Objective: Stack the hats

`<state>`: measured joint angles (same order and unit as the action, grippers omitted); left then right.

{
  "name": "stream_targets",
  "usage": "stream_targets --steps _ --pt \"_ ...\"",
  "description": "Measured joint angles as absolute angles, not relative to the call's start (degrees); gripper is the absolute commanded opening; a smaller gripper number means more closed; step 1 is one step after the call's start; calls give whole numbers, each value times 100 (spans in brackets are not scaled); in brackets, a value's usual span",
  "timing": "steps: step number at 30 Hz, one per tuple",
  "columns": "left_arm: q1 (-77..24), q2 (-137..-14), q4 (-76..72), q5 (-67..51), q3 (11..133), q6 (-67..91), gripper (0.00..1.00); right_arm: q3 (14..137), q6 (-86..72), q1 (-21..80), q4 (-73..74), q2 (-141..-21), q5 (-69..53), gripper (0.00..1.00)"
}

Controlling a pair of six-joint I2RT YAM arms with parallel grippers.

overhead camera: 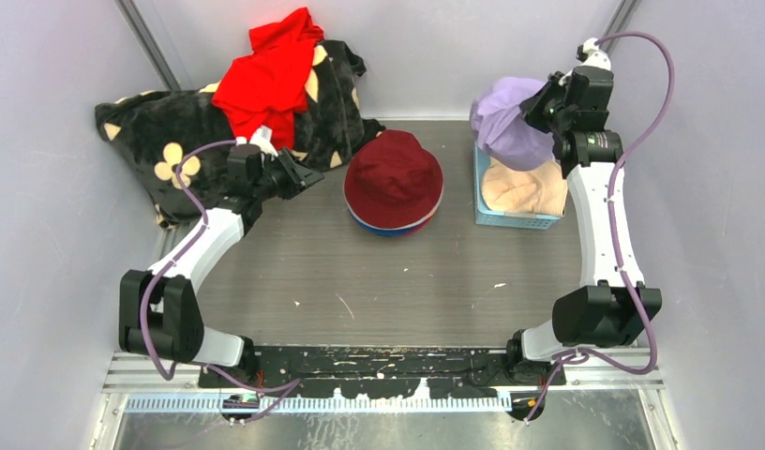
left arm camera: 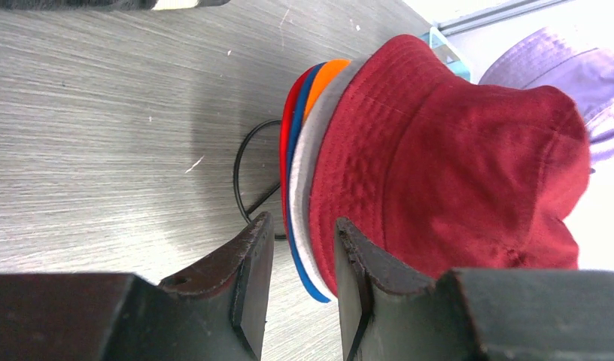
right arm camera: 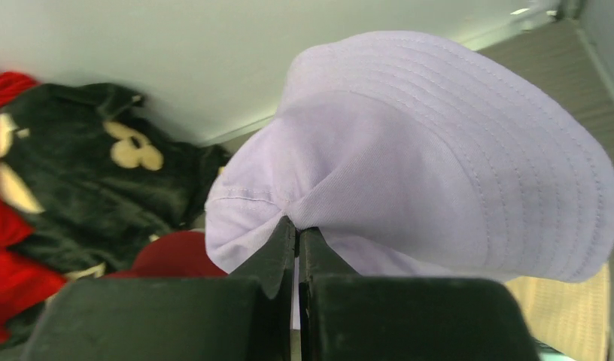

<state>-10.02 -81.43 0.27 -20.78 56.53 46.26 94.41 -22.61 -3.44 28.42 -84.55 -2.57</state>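
Note:
A stack of hats sits mid-table with a maroon hat (overhead camera: 394, 173) (left arm camera: 447, 158) on top. Under it show grey, orange, blue and red brims (left arm camera: 304, 150). My left gripper (overhead camera: 308, 176) (left arm camera: 302, 222) stands open just left of the stack, and nothing lies between its fingers. My right gripper (overhead camera: 538, 111) (right arm camera: 297, 224) is shut on a pinched fold of a lavender hat (overhead camera: 503, 124) (right arm camera: 424, 150). It holds that hat in the air above a cream hat (overhead camera: 524, 190) (right arm camera: 571, 316) that lies in a blue basket (overhead camera: 512, 221).
A black blanket with cream flowers (overhead camera: 163, 131) (right arm camera: 93, 188) is heaped at the back left, with a bright red garment (overhead camera: 266, 80) on top of it. Grey walls close the back and both sides. The thin black wire foot of a stand shows under the stack.

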Motion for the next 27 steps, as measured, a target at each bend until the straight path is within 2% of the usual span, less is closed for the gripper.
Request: stream_targets --steps 9,16,22,27 --pt "-1007 -7507 93 -2078 5544 4626 36 9826 -2663 -244 2729 -8346 -1942 1" --pt "-1007 -7050 169 -2075 5441 4626 36 10079 -3706 -198 1640 -8217 -3404 1" --pt "-1007 -6753 285 -2071 5323 4626 36 10320 -4676 47 613 -8200 -4080 1" --pt "-1007 -6602 403 -2049 5286 4626 36 10331 -5251 709 5 -8213 -4283 1"
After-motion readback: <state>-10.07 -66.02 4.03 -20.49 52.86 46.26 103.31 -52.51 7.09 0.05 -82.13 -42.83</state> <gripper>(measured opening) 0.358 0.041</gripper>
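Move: Holding the lavender hat above the basket, the right hand has the hat stack about 27 cm to its left, some 8 cm nearer the base and 14 cm lower. The basket's middle lies 4 cm ahead of the hand, 5 cm to its right and about 31 cm below, with the peach hat in it 2 cm ahead, 6 cm right and 30 cm down. From the left hand the stack is 16 cm to the right, 2 cm back and nearly level. Climbing about 20 cm and swinging some 19 cm left, with 10 cm of draw-back, the right hand carries the still-pinched lavender hat off sideways towards the stack, staying high. Its wrist turns roughly 50 degrees counter-clockwise while rolling left side up and tipping the fingers up. The left hand, part open and empty, backs off from the stack, up and back. ##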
